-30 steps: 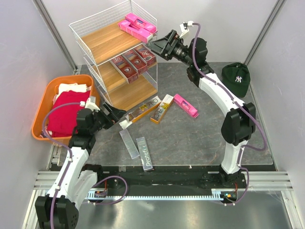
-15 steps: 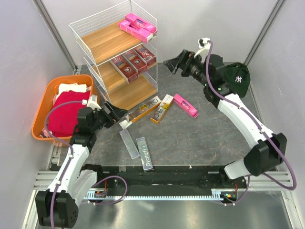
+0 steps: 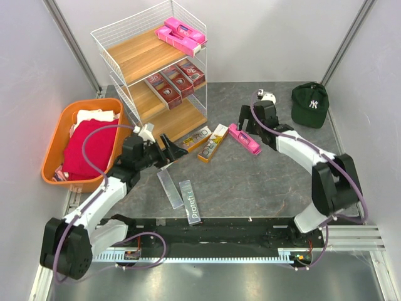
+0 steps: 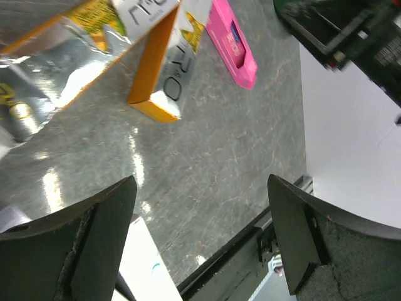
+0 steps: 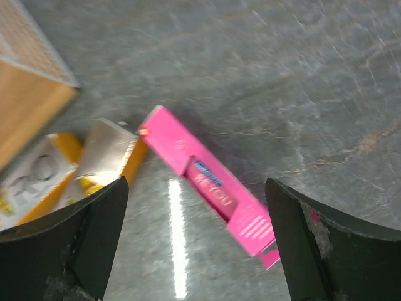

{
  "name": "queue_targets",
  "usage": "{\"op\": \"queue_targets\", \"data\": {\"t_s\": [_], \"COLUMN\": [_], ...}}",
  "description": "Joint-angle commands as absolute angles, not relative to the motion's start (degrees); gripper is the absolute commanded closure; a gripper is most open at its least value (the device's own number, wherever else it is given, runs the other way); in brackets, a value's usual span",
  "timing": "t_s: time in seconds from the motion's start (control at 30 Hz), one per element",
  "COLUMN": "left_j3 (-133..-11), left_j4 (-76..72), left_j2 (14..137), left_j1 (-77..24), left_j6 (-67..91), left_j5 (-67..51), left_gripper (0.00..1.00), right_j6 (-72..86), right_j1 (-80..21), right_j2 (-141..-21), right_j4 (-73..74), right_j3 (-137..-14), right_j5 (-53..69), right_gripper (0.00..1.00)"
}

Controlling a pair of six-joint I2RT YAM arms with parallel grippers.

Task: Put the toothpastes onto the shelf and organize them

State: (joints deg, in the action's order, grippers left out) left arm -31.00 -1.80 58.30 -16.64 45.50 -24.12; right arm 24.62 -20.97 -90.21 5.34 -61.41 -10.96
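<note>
The shelf [image 3: 135,53] stands at the back left. Pink toothpastes [image 3: 180,34] lie on its top board and dark red ones [image 3: 175,80] on the middle board. On the table lie two gold-white toothpastes [image 3: 202,142] [image 4: 156,75] [image 5: 94,157], one pink toothpaste [image 3: 245,139] [image 5: 216,185] [image 4: 232,44] and two silver-grey ones [image 3: 180,193]. My right gripper [image 3: 245,127] [image 5: 197,241] hangs open just above the pink box, with nothing held. My left gripper [image 3: 173,147] [image 4: 200,235] is open and empty beside the gold boxes, over bare table.
An orange basket [image 3: 53,150] with folded red and white cloths sits at the left edge. A dark green cap [image 3: 309,103] lies at the back right. The shelf's bottom board [image 5: 25,81] is close to the left of my right gripper.
My right arm has swung down from the shelf's top board to just above the pink box on the table. My left gripper has moved right toward the gold boxes. Both stayed open.
</note>
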Motion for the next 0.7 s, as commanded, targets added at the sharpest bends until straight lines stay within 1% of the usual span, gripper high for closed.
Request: {"op": "queue_targets", "data": {"t_s": [0.0,0.17,0.43,0.67], "left_j3": [-34.2,-34.3,-34.1,-34.1], "left_j4": [-7.4,-8.0,-7.9,-7.9], "left_j2": [61.4,62.9,63.0,63.3], "left_j1": [-20.6,-21.7,-21.6,-21.6], "left_j6": [45.4,45.7,45.6,45.9], "left_j5": [-23.6,-23.5,-23.6,-23.8], "left_gripper": [0.08,0.09,0.09,0.09], "right_j6": [23.5,24.1,26.1,27.7], "right_j1": [-18.4,-16.9,-16.3,-16.4], "right_j2": [-96.4,-100.6,-102.9,-103.8], "right_j4": [6.9,6.9,4.2,5.1], "right_j3": [-65.6,-67.0,-65.2,-62.1], "right_j5": [-10.4,-6.4,4.3,7.3], "right_gripper": [0.02,0.02,0.02,0.02]}}
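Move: Almost straight beneath the right hand, some 12 cm down, lies the last pink toothpaste on the table, running from far-left to near-right. The nearer orange toothpaste is about 11 cm to its left and 2 cm back; the second orange one is about 20 cm left and 4 cm back. The bottom shelf's near right corner sits roughly 13 cm left and 6 cm ahead. From the left hand the pink toothpaste is about 24 cm right, 8 cm ahead and 13 cm down. Sinking about 8 cm towards the pink toothpaste, the right hand drops quickly at first and then eases, straying 2 cm right before coming back some 3 cm left. Its fingers stay wide open and tip roughly 15 degrees further down, close over the toothpaste, with no contact to be seen. The empty left hand slides about 3 cm right and stops. ##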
